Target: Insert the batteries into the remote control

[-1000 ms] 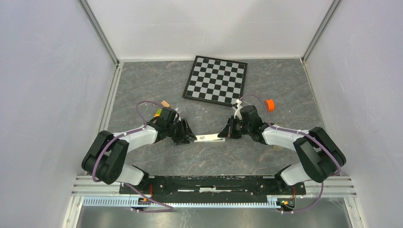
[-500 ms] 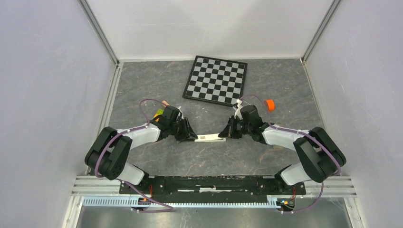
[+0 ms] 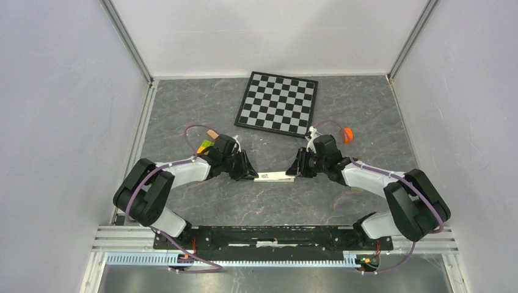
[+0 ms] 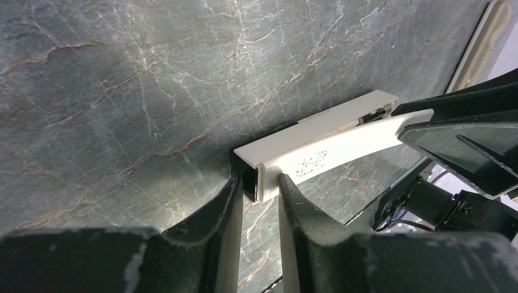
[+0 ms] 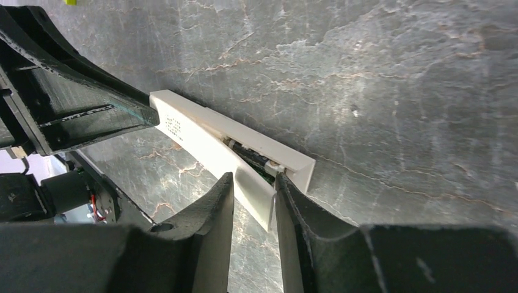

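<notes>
The white remote control point(image 3: 273, 176) hangs between my two grippers, just over the table's middle. My left gripper point(image 4: 259, 183) is shut on the remote control's point(image 4: 317, 140) left end, one finger on its dark face and one on its pale back. In the right wrist view the remote control point(image 5: 195, 125) shows its back, with a dark greenish battery point(image 5: 251, 160) lying in the open recess. A white cover panel point(image 5: 253, 192) juts between the fingers of my right gripper point(image 5: 253, 180). That gripper stands open: the right finger touches the panel and a gap shows at the left finger.
A black-and-white checkerboard point(image 3: 278, 102) lies at the back. An orange cap point(image 3: 347, 134) sits behind my right wrist. A small yellow-green item point(image 3: 204, 145) and a tan one point(image 3: 212, 133) lie behind my left wrist. Grey walls close in on three sides.
My left gripper moved right and closed onto the remote's left end. My right gripper, shut a second ago, has opened, and the remote has shifted slightly right.
</notes>
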Controlling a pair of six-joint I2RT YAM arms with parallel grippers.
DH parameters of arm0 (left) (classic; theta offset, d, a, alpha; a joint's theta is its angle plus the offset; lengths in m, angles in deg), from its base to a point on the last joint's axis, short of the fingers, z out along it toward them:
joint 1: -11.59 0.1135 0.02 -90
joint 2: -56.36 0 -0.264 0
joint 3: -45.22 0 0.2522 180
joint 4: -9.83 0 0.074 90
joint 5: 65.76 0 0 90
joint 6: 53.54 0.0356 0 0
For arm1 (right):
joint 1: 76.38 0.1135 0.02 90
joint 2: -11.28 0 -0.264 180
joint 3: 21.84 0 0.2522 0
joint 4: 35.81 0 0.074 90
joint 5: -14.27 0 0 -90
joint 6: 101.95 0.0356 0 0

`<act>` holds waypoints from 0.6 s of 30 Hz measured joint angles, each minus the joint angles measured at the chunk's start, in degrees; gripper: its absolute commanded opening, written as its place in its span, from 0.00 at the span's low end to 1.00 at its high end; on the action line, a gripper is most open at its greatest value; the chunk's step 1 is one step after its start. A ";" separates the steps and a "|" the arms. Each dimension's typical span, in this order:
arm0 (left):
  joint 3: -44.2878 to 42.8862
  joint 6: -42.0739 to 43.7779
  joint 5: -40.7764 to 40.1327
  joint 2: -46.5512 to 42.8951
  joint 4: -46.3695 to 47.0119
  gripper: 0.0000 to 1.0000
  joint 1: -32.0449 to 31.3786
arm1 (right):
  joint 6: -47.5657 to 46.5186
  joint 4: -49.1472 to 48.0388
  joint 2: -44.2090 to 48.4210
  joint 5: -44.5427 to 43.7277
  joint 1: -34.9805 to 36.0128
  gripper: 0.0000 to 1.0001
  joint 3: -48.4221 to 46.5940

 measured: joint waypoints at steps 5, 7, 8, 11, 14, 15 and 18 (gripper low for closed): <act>-0.09 0.00 0.00 0.15 0.02 0.32 0.00 | -1.25 2.54 1.92 -0.79 -1.38 0.38 0.07; -0.11 0.00 0.00 0.22 0.02 0.32 0.00 | -1.70 3.06 3.15 -0.83 -1.95 0.40 0.39; -0.11 0.00 0.00 0.24 0.02 0.32 0.00 | -1.95 3.32 3.80 -0.79 -2.14 0.43 0.55; -0.17 0.00 0.02 0.35 0.02 0.32 0.00 | -2.80 3.58 5.20 -1.11 -2.56 0.49 0.70; -0.33 0.00 0.13 0.52 0.02 0.32 0.00 | -3.87 3.61 5.73 -1.84 -2.69 0.54 0.76; -0.37 0.00 0.17 0.59 0.02 0.32 0.00 | -4.31 3.58 5.73 -1.81 -2.69 0.55 0.83; -0.50 0.00 0.33 0.74 0.02 0.32 0.00 | -5.46 3.48 5.49 -1.70 -2.69 0.55 1.18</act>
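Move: The battery cover's right end is between the right fingertips, still proud of the remote control; the cover's middle lies about 6 cm to that hand's left and 1 cm below, and the remote's middle is just under the cover. The orange ring is roughly 13 cm ahead and 17 cm right of the right hand. From the left hand, at the remote's left end, the cover's middle is about 6 cm to the right, at about hand height. Right fingers open further, leaving the cover's end some 2 cm rightward and 1 up; left keeps pinching. ##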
